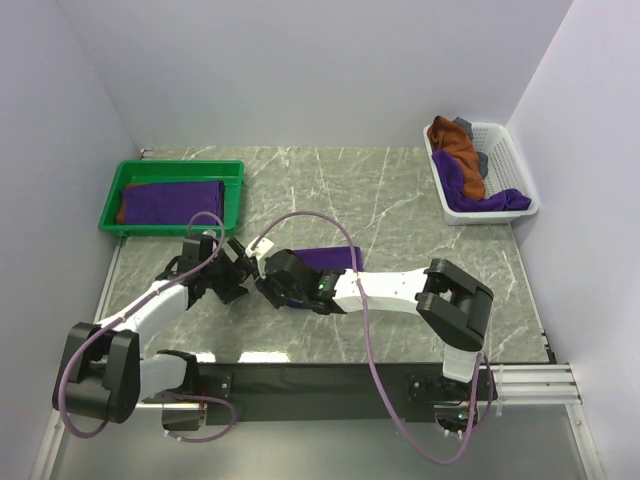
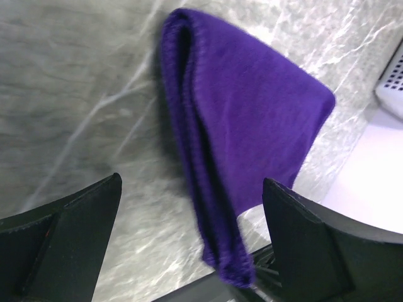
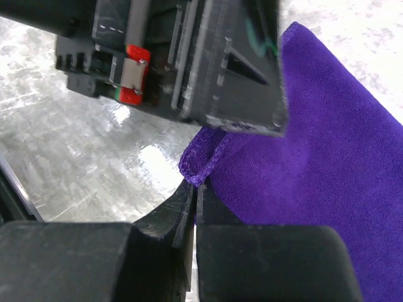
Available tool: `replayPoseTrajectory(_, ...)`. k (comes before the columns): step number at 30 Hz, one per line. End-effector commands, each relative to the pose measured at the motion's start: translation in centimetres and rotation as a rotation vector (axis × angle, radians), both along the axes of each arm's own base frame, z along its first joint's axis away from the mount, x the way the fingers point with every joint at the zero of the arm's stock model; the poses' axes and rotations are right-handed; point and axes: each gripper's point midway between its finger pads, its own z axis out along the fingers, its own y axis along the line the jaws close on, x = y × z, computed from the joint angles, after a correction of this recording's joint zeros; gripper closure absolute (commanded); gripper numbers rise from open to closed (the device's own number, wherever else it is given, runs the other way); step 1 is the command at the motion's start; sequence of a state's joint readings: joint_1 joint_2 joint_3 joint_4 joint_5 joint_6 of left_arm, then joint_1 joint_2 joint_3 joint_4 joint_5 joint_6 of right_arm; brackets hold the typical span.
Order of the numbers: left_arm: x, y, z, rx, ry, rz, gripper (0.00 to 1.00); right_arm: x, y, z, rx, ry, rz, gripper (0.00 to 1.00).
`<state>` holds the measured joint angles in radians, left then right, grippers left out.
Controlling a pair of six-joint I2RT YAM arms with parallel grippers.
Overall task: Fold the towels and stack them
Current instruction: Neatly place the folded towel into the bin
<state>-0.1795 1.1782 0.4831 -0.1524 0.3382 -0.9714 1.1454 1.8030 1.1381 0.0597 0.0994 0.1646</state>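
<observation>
A folded purple towel (image 1: 328,258) lies on the marble table (image 1: 400,200) between the two arms. In the left wrist view it (image 2: 252,119) stretches away with its folded edge running down between the fingers. My left gripper (image 2: 192,182) is open, one finger (image 2: 82,220) on each side of that edge and neither touching it. My right gripper (image 3: 196,189) is shut on the towel's (image 3: 315,157) near hemmed corner. From above, both grippers meet at the towel's left end, the left gripper (image 1: 238,266) beside the right gripper (image 1: 264,272).
A green tray (image 1: 130,172) at the back left holds a folded purple towel (image 1: 172,202) over a rust-brown one. A white basket (image 1: 505,150) at the back right holds rust-brown (image 1: 458,143) and purple (image 1: 488,202) towels and a small grey item. The left gripper's body (image 3: 189,56) hangs just over the right fingertips.
</observation>
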Motion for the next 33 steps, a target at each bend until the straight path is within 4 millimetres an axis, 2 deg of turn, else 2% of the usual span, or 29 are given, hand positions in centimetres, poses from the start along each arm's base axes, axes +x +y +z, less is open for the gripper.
replayPoseTrajectory(1, 1.4, -0.8, 0.9, -0.027, -0.053, 0.033, 0.01, 0.0, 1.2, 2.4, 0.102, -0.016, 0.008, 1.0)
replayPoseTrajectory(6, 1.0, -1.0, -1.0, -0.026, -0.002, 0.053, 0.02, 0.1, 1.3, 2.0, 0.106, -0.013, 0.004, 1.0)
replayPoseTrajectory(11, 0.9, -1.7, -3.4, -0.025, 0.036, 0.047, 0.12, 0.0, 1.5, 1.7, 0.117, -0.002, 0.007, 1.0)
replayPoseTrajectory(13, 1.3, -1.9, -3.5, -0.024, 0.035, 0.039, 0.21, -0.1, 1.6, 1.7, 0.119, 0.001, 0.008, 1.0)
replayPoseTrajectory(15, 1.6, -1.8, -3.6, -0.011, 0.027, 0.039, 0.34, -0.1, 1.6, 1.6, 0.118, 0.002, 0.009, 1.0)
replayPoseTrajectory(16, 1.8, -1.8, -3.4, -0.008, 0.017, 0.039, 0.48, -0.2, 1.6, 1.6, 0.119, 0.002, 0.011, 1.0)
replayPoseTrajectory(17, 1.8, -1.8, -3.2, 0.001, 0.009, 0.034, 0.58, -0.2, 1.5, 1.3, 0.116, 0.005, 0.01, 1.0)
replayPoseTrajectory(18, 2.1, -1.6, -3.0, 0.014, -0.002, 0.039, 0.78, -0.2, 1.5, 1.4, 0.12, 0.004, 0.008, 1.0)
replayPoseTrajectory(20, 2.0, -1.1, -2.9, 0.05, -0.002, 0.032, 0.9, 0.0, 1.2, 1.4, 0.122, -0.001, -0.008, 1.0)
replayPoseTrajectory(21, 2.6, -0.9, -2.5, 0.072, -0.019, 0.037, 0.99, 0.0, 1.0, 1.5, 0.123, -0.005, -0.015, 1.0)
replayPoseTrajectory(23, 2.4, -0.4, -2.5, 0.119, -0.011, 0.015, 0.99, 0.1, 0.6, 2.2, 0.134, -0.015, -0.032, 0.82)
replayPoseTrajectory(24, 3.1, -0.3, -1.7, 0.133, -0.028, 0.012, 0.99, 0.1, 0.3, 2.4, 0.135, -0.019, -0.039, 0.68)
replayPoseTrajectory(25, 3.4, 0.0, -1.5, 0.157, -0.032, 0.014, 0.99, 0.1, -0.1, 2.5, 0.13, -0.02, -0.051, 0.42)
replayPoseTrajectory(26, 3.4, 0.3, -1.4, 0.191, -0.03, -0.005, 0.99, 0.3, -0.6, 3.5, 0.144, -0.033, -0.072, 0.33)
replayPoseTrajectory(27, 4.6, 0.2, 0.0, 0.203, -0.064, -0.007, 0.99, 0.2, -1.1, 3.7, 0.136, -0.035, -0.084, 0.26)
replayPoseTrajectory(28, 5.3, 0.6, 0.2, 0.237, -0.07, -0.003, 0.99, 0.4, -1.9, 3.5, 0.13, -0.028, -0.116, 0.15)
replayPoseTrajectory(29, 5.3, 1.2, 0.1, 0.287, -0.048, -0.024, 0.99, 0.5, -2.7, 4.8, 0.147, -0.046, -0.149, 0.12)
replayPoseTrajectory(30, 7.2, 1.1, 2.3, 0.307, -0.094, -0.021, 0.99, 0.2, -3.9, 3.8, 0.123, -0.043, -0.157, 0.09)
replayPoseTrajectory(31, 8.0, 1.8, 2.0, 0.36, -0.074, -0.013, 0.99, -0.1, -4.5, 3.8, 0.126, -0.043, -0.159, 0.04)
replayPoseTrajectory(32, 10.1, 1.6, 4.3, 0.382, -0.126, -0.024, 0.99, -0.4, -5.0, 4.9, 0.152, -0.051, -0.157, 0.04)
replayPoseTrajectory(33, 10.1, 1.7, 4.3, 0.4, -0.092, -0.043, 0.99, -0.7, -5.6, 4.8, 0.154, -0.048, -0.153, 0.03)
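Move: The folded purple towel's left edge, its near corner pinched and held up by the right hand, has its middle about 2 cm ahead of the open left hand, 3 cm to its right and 3 cm below. From the right hand that same middle lies some 5 cm ahead, 1 cm left and 4 cm lower. The green bin's middle is roughly 19 cm ahead and 18 cm left of the left hand, about 4 cm below. The towel's left edge passes from the right hand to the left: while the right keeps its pinch nearly still, the left eases about 3.5 cm down, slightly right and forward, and shuts on the edge. The right then opens and withdraws about 4 cm rightward and some 3 cm up; the left, rolling its left side up, carries the edge forward and up towards the bin, about 6 cm forward. ##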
